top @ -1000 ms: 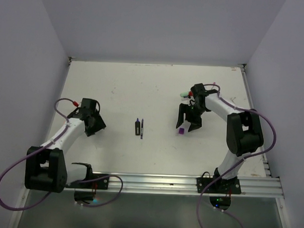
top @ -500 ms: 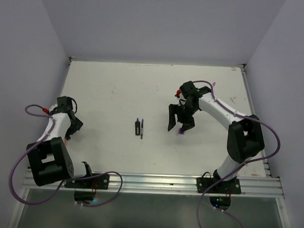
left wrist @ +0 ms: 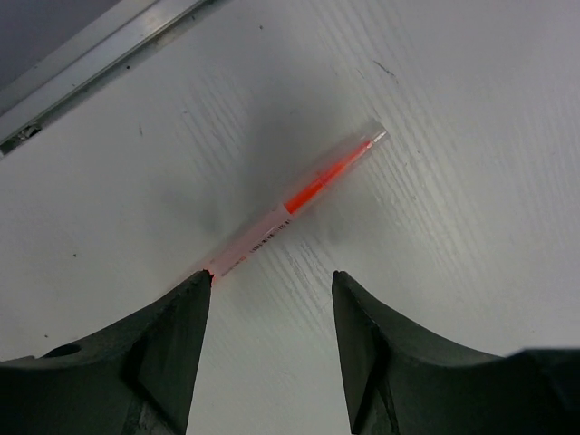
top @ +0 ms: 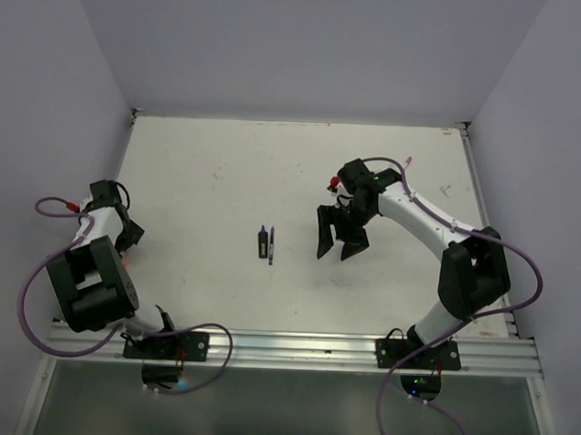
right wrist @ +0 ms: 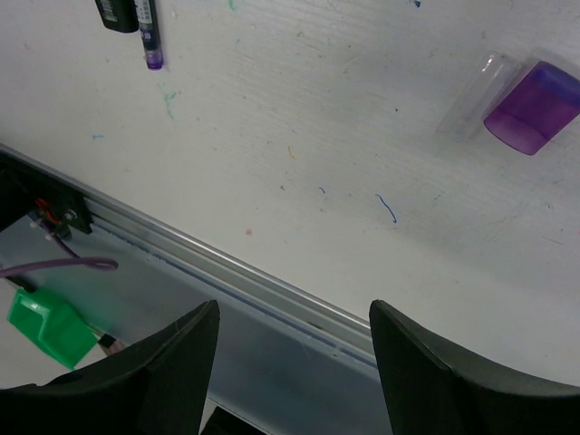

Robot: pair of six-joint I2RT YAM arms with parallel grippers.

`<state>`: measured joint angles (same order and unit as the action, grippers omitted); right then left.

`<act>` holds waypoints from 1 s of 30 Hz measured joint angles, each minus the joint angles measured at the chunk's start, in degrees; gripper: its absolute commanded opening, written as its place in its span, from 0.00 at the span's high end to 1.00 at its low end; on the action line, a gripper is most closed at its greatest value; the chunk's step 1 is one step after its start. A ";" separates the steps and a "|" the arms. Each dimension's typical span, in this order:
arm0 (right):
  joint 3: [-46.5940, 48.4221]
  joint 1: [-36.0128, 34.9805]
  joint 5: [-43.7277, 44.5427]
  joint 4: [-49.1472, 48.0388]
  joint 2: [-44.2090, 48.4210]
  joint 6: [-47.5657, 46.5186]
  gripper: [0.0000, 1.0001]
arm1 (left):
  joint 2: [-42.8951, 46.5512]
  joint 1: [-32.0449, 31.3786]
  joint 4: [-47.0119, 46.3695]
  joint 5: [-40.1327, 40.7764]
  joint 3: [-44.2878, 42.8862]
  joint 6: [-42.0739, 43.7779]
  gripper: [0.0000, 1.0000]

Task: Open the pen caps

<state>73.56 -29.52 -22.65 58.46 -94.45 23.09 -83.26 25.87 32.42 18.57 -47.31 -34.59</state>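
A translucent pen (left wrist: 304, 192) with red ink lies slanted on the white table, and its lower end reaches the left fingertip of my open left gripper (left wrist: 270, 281). From above, that gripper (top: 127, 239) is tucked back at the far left. A black pen (top: 262, 243) and a thin purple pen (top: 271, 245) lie side by side mid-table. My right gripper (top: 335, 250) hangs open just to their right, holding nothing. Its wrist view shows a purple pen cap (right wrist: 530, 107) at upper right, the purple pen (right wrist: 149, 36) at upper left and open jaws (right wrist: 294, 313) over the table's front edge.
An aluminium rail (top: 362, 349) runs along the near edge and also shows in the right wrist view (right wrist: 227, 263). A green part (right wrist: 45, 326) and cables sit below it. Grey walls close in the table on three sides.
My left arm has swung back from mid-left to the far left edge. My right gripper has moved left and now hides the purple cap from above.
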 measured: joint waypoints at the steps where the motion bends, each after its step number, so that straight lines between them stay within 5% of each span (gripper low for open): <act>1: 0.02 0.00 -0.11 0.02 0.09 0.00 0.30 | -0.35 0.00 -0.81 -0.72 0.59 0.37 0.41; 19: -0.20 -0.04 -0.96 -1.01 1.62 1.99 0.31 | -2.58 0.00 -7.74 -1.86 3.85 5.86 0.46; 30: -0.20 -0.04 -0.96 -2.36 1.62 3.69 0.31 | -2.05 0.00 -11.93 -5.33 5.40 6.64 0.81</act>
<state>73.36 -29.56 -23.62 56.10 -92.84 26.79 -85.32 25.87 20.49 13.23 -41.91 -27.94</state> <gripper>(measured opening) 0.691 0.261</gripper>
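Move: The orange pen lies almost under my open left hand, its middle about 1 cm ahead, 2 cm to the left and 3 cm below, running roughly forward and back with its tip end away from me. Nothing else is close: the black marker is some 34 cm to my left hand's right and 2 cm ahead, the slim purple pen 36 cm right and 1 cm ahead. From my idle right hand the orange pen is about 53 cm left, 3 cm ahead and 11 cm below. I sink my left hand about 2.5 cm onto the orange pen, quickly at first and then easing, while the wrist turns slightly clockwise. Near the table I slide roughly 1.5 cm forward and close the fingers from well open to narrow, pinching the pen across its barrel just behind the orange tip section. ##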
